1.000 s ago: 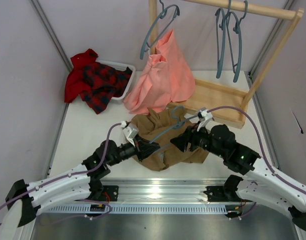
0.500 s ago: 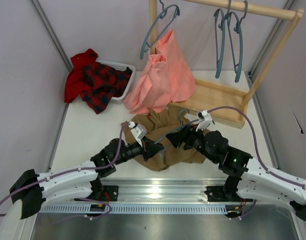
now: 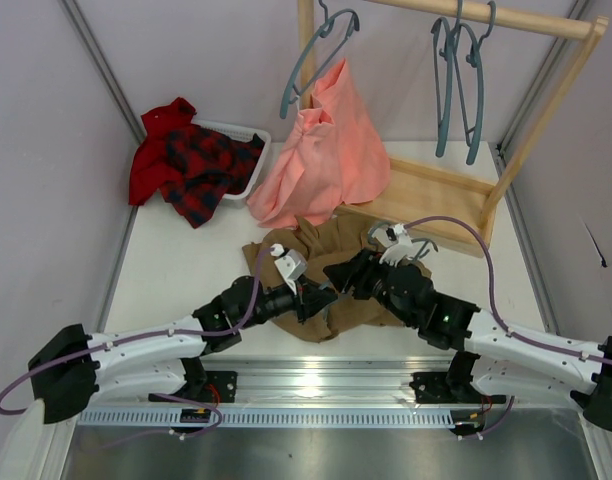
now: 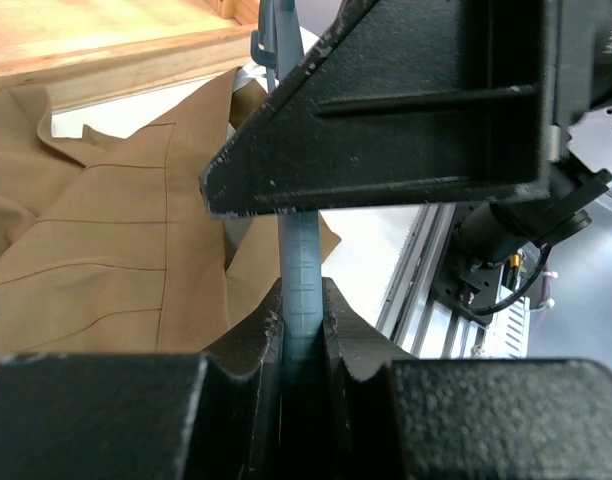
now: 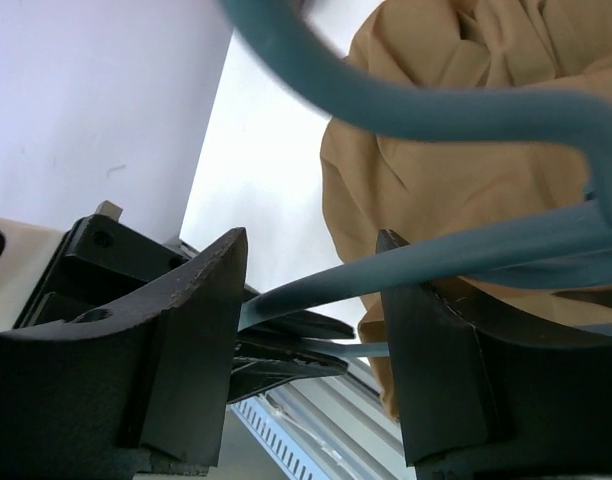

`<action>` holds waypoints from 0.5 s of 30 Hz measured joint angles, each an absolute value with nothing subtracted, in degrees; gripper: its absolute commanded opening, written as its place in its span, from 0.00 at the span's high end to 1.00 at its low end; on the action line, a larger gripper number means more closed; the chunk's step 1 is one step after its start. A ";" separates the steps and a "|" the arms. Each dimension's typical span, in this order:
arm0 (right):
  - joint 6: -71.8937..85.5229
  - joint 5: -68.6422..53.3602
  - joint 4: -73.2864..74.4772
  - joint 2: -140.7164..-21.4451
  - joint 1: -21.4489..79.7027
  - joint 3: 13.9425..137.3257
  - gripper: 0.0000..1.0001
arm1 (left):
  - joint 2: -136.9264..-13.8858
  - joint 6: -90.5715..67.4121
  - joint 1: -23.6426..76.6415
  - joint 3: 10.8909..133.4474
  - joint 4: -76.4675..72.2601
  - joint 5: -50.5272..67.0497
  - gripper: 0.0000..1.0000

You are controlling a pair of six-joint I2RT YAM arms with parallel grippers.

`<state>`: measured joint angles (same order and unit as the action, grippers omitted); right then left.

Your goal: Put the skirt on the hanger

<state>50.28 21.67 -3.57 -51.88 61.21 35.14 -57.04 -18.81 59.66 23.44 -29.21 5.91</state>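
Observation:
The khaki skirt [image 3: 336, 250] lies crumpled on the table's middle; it also shows in the left wrist view [image 4: 116, 240] and the right wrist view [image 5: 456, 180]. My left gripper [image 3: 323, 298] is shut on a thin arm of a grey-blue hanger [image 4: 300, 270], just above the skirt's near edge. My right gripper [image 3: 336, 274] is open and faces the left one. The hanger's arm [image 5: 466, 255] passes between its fingers [image 5: 201, 330] without being clamped. In the top view the arms hide most of the hanger.
A salmon-pink garment [image 3: 326, 150] hangs from a hanger on the wooden rack [image 3: 436, 195]. More grey-blue hangers [image 3: 456, 80] hang on its rail at the back right. A white basket [image 3: 248, 170] with a red plaid garment [image 3: 191, 165] stands at the back left.
My left gripper has moved right with the hanger. My right gripper has moved left toward it, so the two now meet over the skirt.

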 measured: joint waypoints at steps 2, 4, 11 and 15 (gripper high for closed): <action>50.37 21.71 -4.23 -52.05 61.56 35.14 0.54 | -57.52 -18.76 59.88 23.57 -29.50 5.52 1.00; 50.85 21.93 -4.99 -52.31 61.84 35.14 0.71 | -58.02 -18.61 59.96 23.99 -29.76 4.75 1.00; 56.47 22.76 -9.41 -52.60 62.43 35.33 1.00 | -59.66 -17.45 60.49 24.91 -30.79 3.53 1.00; 57.43 24.38 -9.15 -52.25 62.85 35.33 1.00 | -59.40 -17.41 60.64 25.74 -29.04 3.16 0.89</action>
<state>57.43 24.38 -9.15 -52.25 62.85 35.33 -59.40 -17.41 60.64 25.74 -29.04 3.16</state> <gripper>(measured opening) 0.067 0.189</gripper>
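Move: The near arm of the hanger runs between the right hand's open fingers, only about 1 cm left and 1 cm above. The brown skirt's middle lies about 4 cm ahead, directly in line and some 17 cm below; the wooden tray is roughly 20 cm ahead and 18 cm to the right, 16 cm below. From the left hand, which holds the hanger's end, that spot is about 3 cm ahead, 3 cm right and 2 cm up. The right hand rises about 2.5 cm, rolling some 10 degrees, and closes its fingers on the hanger's arm. ##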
